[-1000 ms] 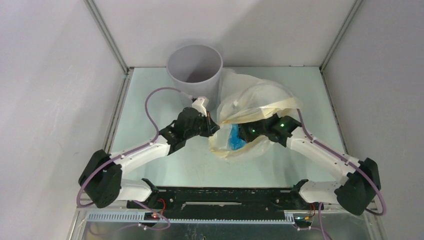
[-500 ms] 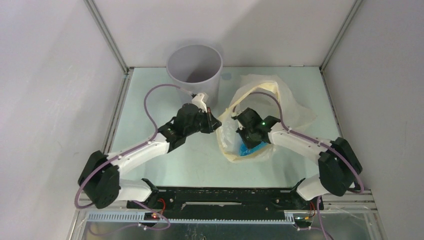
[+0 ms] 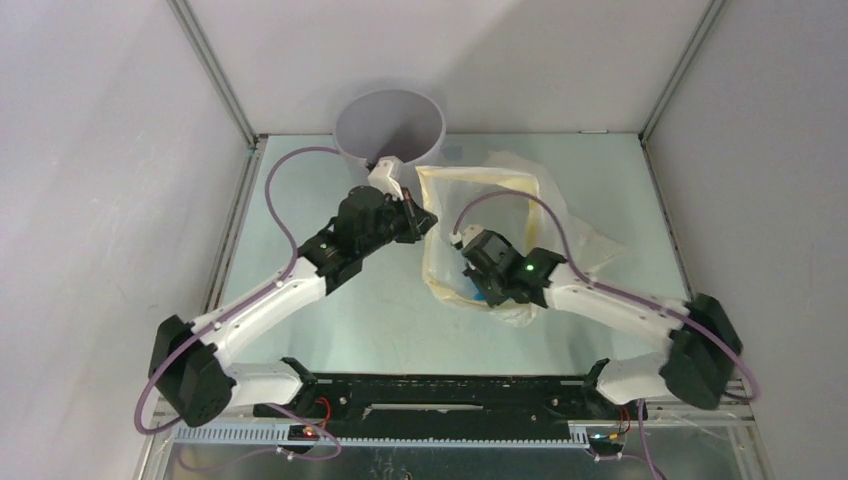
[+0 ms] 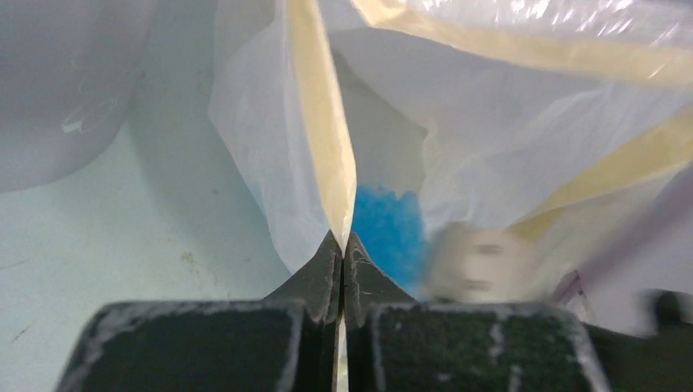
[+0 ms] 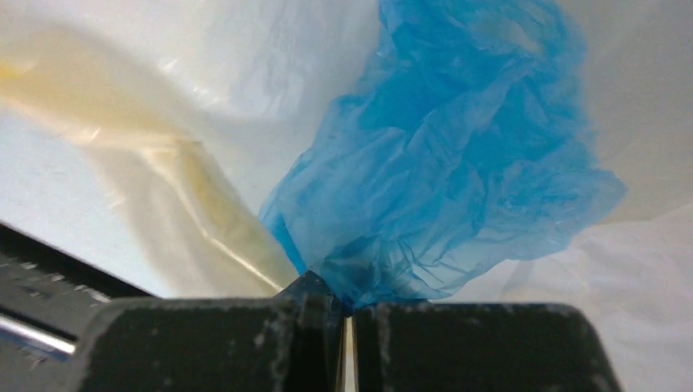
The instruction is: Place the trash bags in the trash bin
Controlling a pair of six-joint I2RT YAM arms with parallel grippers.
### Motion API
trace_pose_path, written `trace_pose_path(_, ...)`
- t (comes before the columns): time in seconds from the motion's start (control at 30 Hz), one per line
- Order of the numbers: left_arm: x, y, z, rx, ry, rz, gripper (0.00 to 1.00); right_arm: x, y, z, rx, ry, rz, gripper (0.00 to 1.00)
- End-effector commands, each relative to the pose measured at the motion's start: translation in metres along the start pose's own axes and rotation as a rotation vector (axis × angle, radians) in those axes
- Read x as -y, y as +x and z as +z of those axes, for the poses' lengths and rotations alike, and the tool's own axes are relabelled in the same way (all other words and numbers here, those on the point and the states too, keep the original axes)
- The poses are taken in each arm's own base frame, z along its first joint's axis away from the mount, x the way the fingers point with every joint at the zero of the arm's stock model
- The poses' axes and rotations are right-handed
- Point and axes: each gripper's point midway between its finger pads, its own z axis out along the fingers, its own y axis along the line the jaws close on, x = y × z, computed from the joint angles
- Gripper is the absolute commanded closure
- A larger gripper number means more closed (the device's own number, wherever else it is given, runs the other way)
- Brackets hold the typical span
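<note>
The trash bin (image 3: 389, 128), a pale grey round bucket, stands at the back of the table. To its right lies a large pale yellow bag (image 3: 520, 185) with its mouth pulled wide. My left gripper (image 4: 342, 245) is shut on that bag's yellow rim (image 4: 323, 122), just in front of the bin. Reaching inside the yellow bag, my right gripper (image 5: 347, 298) is shut on a corner of the crinkly blue trash bag (image 5: 458, 163). From above, only a sliver of the blue bag (image 3: 476, 296) shows under the right wrist.
Grey enclosure walls with metal corner posts (image 3: 215, 80) close in the pale green table (image 3: 290, 190). The bin's side (image 4: 57, 82) fills the upper left of the left wrist view. A purple cable (image 3: 500, 195) arcs over the yellow bag's mouth.
My left gripper has lifted the yellow bag's rim up, stretching the mouth open. The right arm has moved down, deeper into the bag, still holding the blue bag.
</note>
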Motion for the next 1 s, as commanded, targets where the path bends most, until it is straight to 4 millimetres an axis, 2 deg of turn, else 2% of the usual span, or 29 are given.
trace_pose_path(0.0, -0.021, 0.022, 0.021, -0.087, -0.068, 0.016, 1.00, 0.005, -0.046, -0.060, 0.268, -0.050, 0.045, 1.00)
trace_pose_path(0.1, -0.020, 0.038, 0.035, -0.146, -0.055, 0.002, 1.00, 0.000, -0.063, -0.098, 0.400, -0.139, 0.041, 1.00)
trace_pose_path(0.33, -0.002, 0.064, 0.060, -0.171, -0.029, 0.021, 1.00, 0.023, -0.099, -0.172, 0.607, -0.219, 0.113, 1.00)
trace_pose_path(0.47, 0.003, 0.072, 0.084, -0.175, -0.004, -0.003, 1.00, 0.047, -0.118, -0.222, 0.745, -0.210, 0.155, 1.00)
trace_pose_path(0.53, 0.012, 0.074, 0.094, -0.188, 0.030, -0.019, 1.00, 0.056, -0.124, -0.246, 0.809, -0.203, 0.162, 1.00)
trace_pose_path(0.63, 0.025, 0.067, 0.110, -0.179, 0.055, -0.019, 1.00, 0.066, -0.132, -0.283, 0.895, -0.185, 0.165, 1.00)
trace_pose_path(0.77, 0.046, 0.046, 0.134, -0.150, 0.095, -0.006, 1.00, 0.071, -0.138, -0.322, 0.987, -0.185, 0.164, 1.00)
trace_pose_path(0.9, 0.059, 0.025, 0.155, -0.140, 0.118, 0.021, 0.99, 0.063, -0.142, -0.350, 1.052, -0.250, 0.141, 1.00)
trace_pose_path(0.97, 0.063, 0.013, 0.155, -0.120, 0.135, 0.028, 0.90, 0.052, -0.142, -0.357, 1.060, -0.312, 0.113, 1.00)
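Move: The blue bag is already pinched in the right fingers, its bulk about 3 cm ahead of them and 2 cm lower, inside the white bag. From the right hand the trash bin stands some 31 cm ahead, 22 cm left and 5 cm higher, while the white bag's middle is about 14 cm ahead, 3 cm right and level in height. The left hand already holds the white bag's yellow rim; the blue bag lies about 6 cm back, 12 cm right and 19 cm below it. The blue bag, kept pinched in the shut right fingers, is pulled up out of the white bag by some 36 cm, drifting a little right late on, as the wrist tips up about 60 degrees until the fingers point level, forward and left. Meanwhile the left hand keeps the white bag's rim, sinks 10 cm, swings right past the bin's front, then climbs halfway back and reaches forward. ##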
